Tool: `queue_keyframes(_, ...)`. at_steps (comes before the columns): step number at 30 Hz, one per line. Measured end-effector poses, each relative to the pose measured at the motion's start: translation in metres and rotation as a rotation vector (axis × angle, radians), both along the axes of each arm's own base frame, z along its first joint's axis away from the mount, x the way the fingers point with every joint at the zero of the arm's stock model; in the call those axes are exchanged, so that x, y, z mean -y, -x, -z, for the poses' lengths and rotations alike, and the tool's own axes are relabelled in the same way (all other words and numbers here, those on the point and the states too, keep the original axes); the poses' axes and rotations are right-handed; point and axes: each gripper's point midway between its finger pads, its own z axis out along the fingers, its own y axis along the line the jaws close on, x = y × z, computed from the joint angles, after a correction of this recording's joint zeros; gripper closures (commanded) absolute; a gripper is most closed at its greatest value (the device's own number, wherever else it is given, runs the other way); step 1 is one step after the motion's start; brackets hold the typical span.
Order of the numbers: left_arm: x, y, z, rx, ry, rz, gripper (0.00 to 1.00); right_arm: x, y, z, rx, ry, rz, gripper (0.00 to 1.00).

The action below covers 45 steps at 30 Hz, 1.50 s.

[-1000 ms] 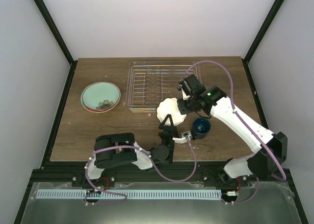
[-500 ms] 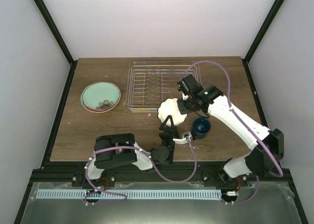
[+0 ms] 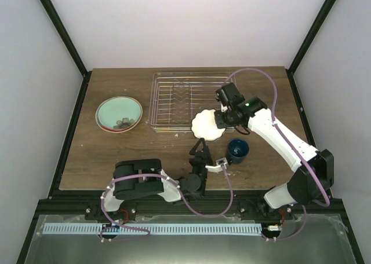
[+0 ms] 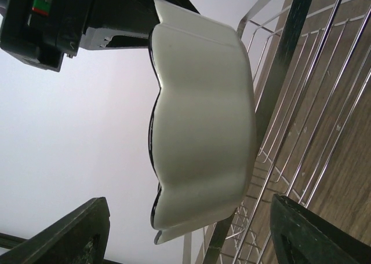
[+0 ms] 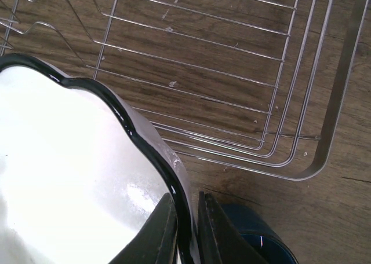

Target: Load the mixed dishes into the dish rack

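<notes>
My right gripper is shut on the rim of the white scalloped dish, holding it above the table at the near right corner of the silver wire dish rack. In the right wrist view the dish's dark rim is pinched between the fingers, with the rack below. My left gripper stands open just near of the dish. Its wrist view looks up at the dish's pale underside, with both fingertips apart and nothing between them.
A dark blue mug stands on the table to the right of my left gripper, and shows under the held dish. A pale-green, red-rimmed plate with small grey bits lies at the left, beside the rack.
My right gripper has carried the scalloped dish away from the table's near edge and to the right, closer to the rack's corner. The left gripper has drawn back slightly toward its base, still open.
</notes>
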Motion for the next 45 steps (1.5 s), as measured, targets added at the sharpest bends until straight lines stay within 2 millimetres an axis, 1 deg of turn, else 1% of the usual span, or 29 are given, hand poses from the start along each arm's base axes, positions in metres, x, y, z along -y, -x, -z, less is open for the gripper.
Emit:
queue_keyframes(4,0.001,0.000,0.002,-0.001,-0.003,0.000,0.23,-0.001,-0.002,-0.001,0.004,-0.008,-0.003,0.99)
queue_keyframes(15,0.007,-0.001,0.005,0.000,-0.003,0.003,0.23,-0.009,0.002,0.000,-0.017,-0.041,-0.041,0.99)
queue_keyframes(17,0.008,-0.001,0.005,0.000,-0.005,0.004,0.28,-0.009,0.003,0.000,-0.019,-0.044,-0.044,0.99)
queue_keyframes(18,0.008,-0.001,0.005,0.000,-0.004,0.004,0.32,-0.010,0.003,0.000,-0.020,-0.045,-0.045,0.99)
queue_keyframes(23,0.010,-0.001,0.003,0.002,0.004,0.005,0.59,-0.009,0.003,0.000,-0.017,-0.038,-0.048,0.99)
queue_keyframes(26,0.011,-0.001,0.003,0.003,0.003,0.006,0.66,-0.007,0.002,0.000,-0.011,-0.024,-0.053,0.99)
queue_keyframes(28,0.010,-0.001,0.003,0.003,0.003,0.006,0.67,-0.006,0.001,0.000,-0.006,-0.019,-0.052,0.99)
queue_keyframes(36,0.011,-0.001,0.003,0.003,0.002,0.007,0.68,-0.006,0.000,0.000,-0.004,-0.014,-0.050,0.98)
queue_keyframes(42,0.010,-0.001,0.003,0.003,0.001,0.008,0.73,-0.006,0.000,0.000,-0.003,-0.014,-0.051,0.99)
queue_keyframes(45,0.010,-0.001,0.003,0.003,0.001,0.008,0.72,-0.006,0.000,0.000,-0.001,-0.014,-0.053,0.99)
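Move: The white dish, still pinched at its right edge by the right hand, has its middle about 6 cm ahead and 2 cm right of the left hand point, roughly level; its near rim lies just before the open left fingers. From the left hand, the rack's middle is some 17 cm ahead and 2 cm left, about 10 cm lower. The blue mug stands 13 cm right, level fore and aft, about 10 cm below. From the right hand, the dish's middle is some 4 cm left, 2 cm back and 1 cm lower. The left hand, fingers pointing forward and set one above the other, eases about 1 cm to its right and slightly down to bring its open fingers around the near edge of the white dish, then holds there and closes them from wide open to roughly a quarter, the upper one over the rim and the lower one under the dish's outside. The right hand keeps its pinch on the dish's right edge, shifting it about 1 cm left towards the left hand and easing partly back, with a slight counter-clockwise turn, then holds it steady above the rack's near edge. ##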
